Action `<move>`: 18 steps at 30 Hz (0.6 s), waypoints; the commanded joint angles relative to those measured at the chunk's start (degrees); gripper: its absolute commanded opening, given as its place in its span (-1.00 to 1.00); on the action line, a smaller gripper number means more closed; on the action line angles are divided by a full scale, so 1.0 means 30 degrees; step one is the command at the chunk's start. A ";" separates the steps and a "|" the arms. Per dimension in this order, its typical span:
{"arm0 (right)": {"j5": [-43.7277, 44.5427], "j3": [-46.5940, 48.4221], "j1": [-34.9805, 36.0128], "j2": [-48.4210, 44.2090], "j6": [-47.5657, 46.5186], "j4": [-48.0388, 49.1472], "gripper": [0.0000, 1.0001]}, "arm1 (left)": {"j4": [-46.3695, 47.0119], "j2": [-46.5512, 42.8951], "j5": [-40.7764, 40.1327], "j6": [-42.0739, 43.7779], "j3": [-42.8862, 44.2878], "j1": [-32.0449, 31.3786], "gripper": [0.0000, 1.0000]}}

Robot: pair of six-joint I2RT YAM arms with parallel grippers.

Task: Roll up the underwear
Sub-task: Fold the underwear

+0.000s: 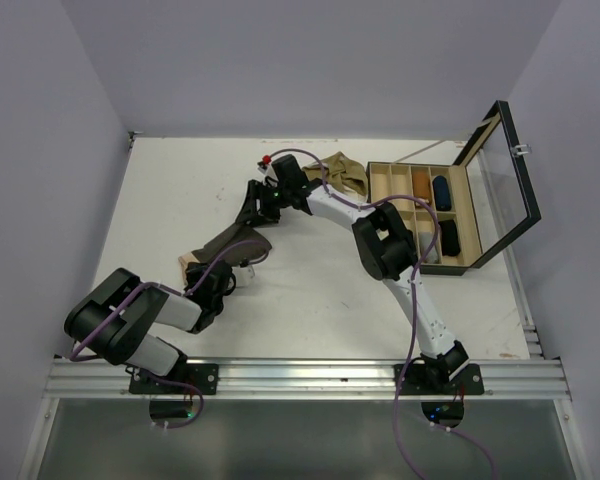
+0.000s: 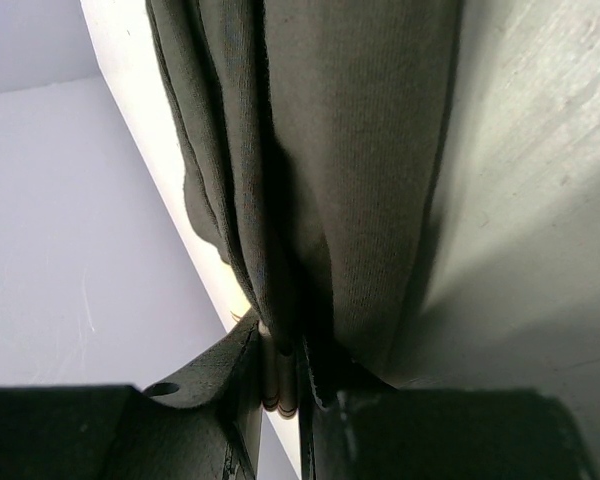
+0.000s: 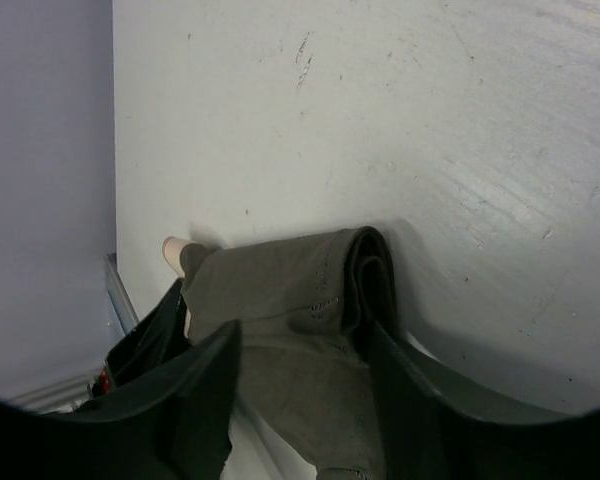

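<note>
The dark brown underwear lies as a long folded strip at the table's centre left. My left gripper is shut on its beige waistband, and the cloth runs straight away from the fingers. My right gripper reaches across from the right and is closing on the strip's far, doubled-over end across its width. Its jaws stand wide, one finger on each side of the cloth. The olive-tan underwear lies crumpled at the back, beside the box.
An open wooden box with compartments stands at the right, some holding dark rolls, its glass lid tilted up. Walls enclose the table on the left, back and right. A metal rail runs along the near edge.
</note>
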 commanded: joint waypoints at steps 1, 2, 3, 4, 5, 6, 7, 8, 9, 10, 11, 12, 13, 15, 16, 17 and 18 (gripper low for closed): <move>0.0147 0.0439 0.0186 0.0098 -0.0546 -0.0298 0.00 | -0.2572 0.0946 0.2443 -0.1926 -0.0857 0.0018 -0.60; 0.0117 0.0469 0.0216 0.0099 -0.0546 -0.0269 -0.09 | -0.2572 0.0917 0.2443 -0.1955 -0.0857 0.0018 -0.60; 0.0088 0.0498 0.0245 0.0128 -0.0517 -0.0210 -0.18 | -0.2572 0.0917 0.2443 -0.1956 -0.0857 -0.0011 -0.60; 0.0000 0.0528 0.0304 0.0157 -0.0546 -0.0152 -0.28 | -0.2572 0.0917 0.2443 -0.1956 -0.0886 -0.0011 -0.60; 0.0029 0.0557 0.0304 0.0157 -0.0575 -0.0093 -0.47 | -0.2601 0.0859 0.2443 -0.1985 -0.0857 0.0018 -0.60; -0.0029 0.0615 0.0304 0.0186 -0.0604 -0.0093 -0.55 | -0.2601 0.0887 0.2443 -0.1985 -0.0886 0.0018 -0.60; -0.0059 0.0732 0.0304 0.0129 -0.0662 -0.0064 -0.63 | -0.2601 0.0858 0.2443 -0.1985 -0.0886 -0.0011 -0.60; -0.0088 0.0791 0.0304 0.0012 -0.0692 -0.0063 -0.71 | -0.2659 0.0829 0.2414 -0.1985 -0.0915 -0.0011 -0.60; -0.0117 0.0792 0.0304 -0.0047 -0.0779 -0.0063 -0.74 | -0.2631 0.0829 0.2442 -0.2014 -0.0915 -0.0011 -0.60; -0.0176 0.0792 0.0304 -0.0164 -0.0780 -0.0034 -0.79 | -0.2630 0.0829 0.2443 -0.2014 -0.0915 0.0018 -0.60; -0.0147 0.0821 0.0304 -0.0281 -0.0809 -0.0034 -0.84 | -0.2601 0.0829 0.2443 -0.2014 -0.0945 0.0018 -0.60; -0.0176 0.0792 0.0304 -0.0601 -0.0897 -0.0063 -0.95 | -0.2601 0.0858 0.2414 -0.2043 -0.0916 -0.0011 -0.60; -0.0176 0.0647 0.0304 -0.0749 -0.0897 -0.0034 -1.00 | -0.2572 0.0887 0.2413 -0.2014 -0.0886 0.0018 -0.60; -0.0235 0.0383 0.0304 -0.1333 -0.0868 -0.0180 -1.00 | -0.2572 0.0858 0.2413 -0.2014 -0.0915 -0.0011 -0.60; -0.0293 0.0033 0.0304 -0.1598 -0.0810 -0.0239 -1.00 | -0.2514 0.0916 0.2413 -0.2014 -0.0886 -0.0011 -0.61; -0.0438 -0.0202 0.0304 -0.1803 -0.0752 -0.0297 -1.00 | -0.2484 0.0917 0.2413 -0.2014 -0.0886 0.0018 -0.61; -0.0469 -0.0436 0.0304 -0.2356 -0.0664 -0.0298 -1.00 | -0.2455 0.0946 0.2413 -0.1956 -0.0886 -0.0011 -0.61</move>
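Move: The right fingers straddle the folded far end of the underwear, whose edge lies at the tips, at most some 2 cm below. The underwear's middle is about 6 cm back and 6 cm left of the right hand; the olive cloth sits roughly 12 cm ahead and 22 cm to the right. From the left hand, already gripping the waistband end, the middle of the underwear is about 6 cm ahead and 9 cm right. The right fingers pinch the edge of the upper layer at the underwear's far end, closing from a little over half open to fully shut. The right hand almost stays in place meanwhile, easing back by only about half a centimetre. The left hand stays still and keeps its grip on the waistband end. ##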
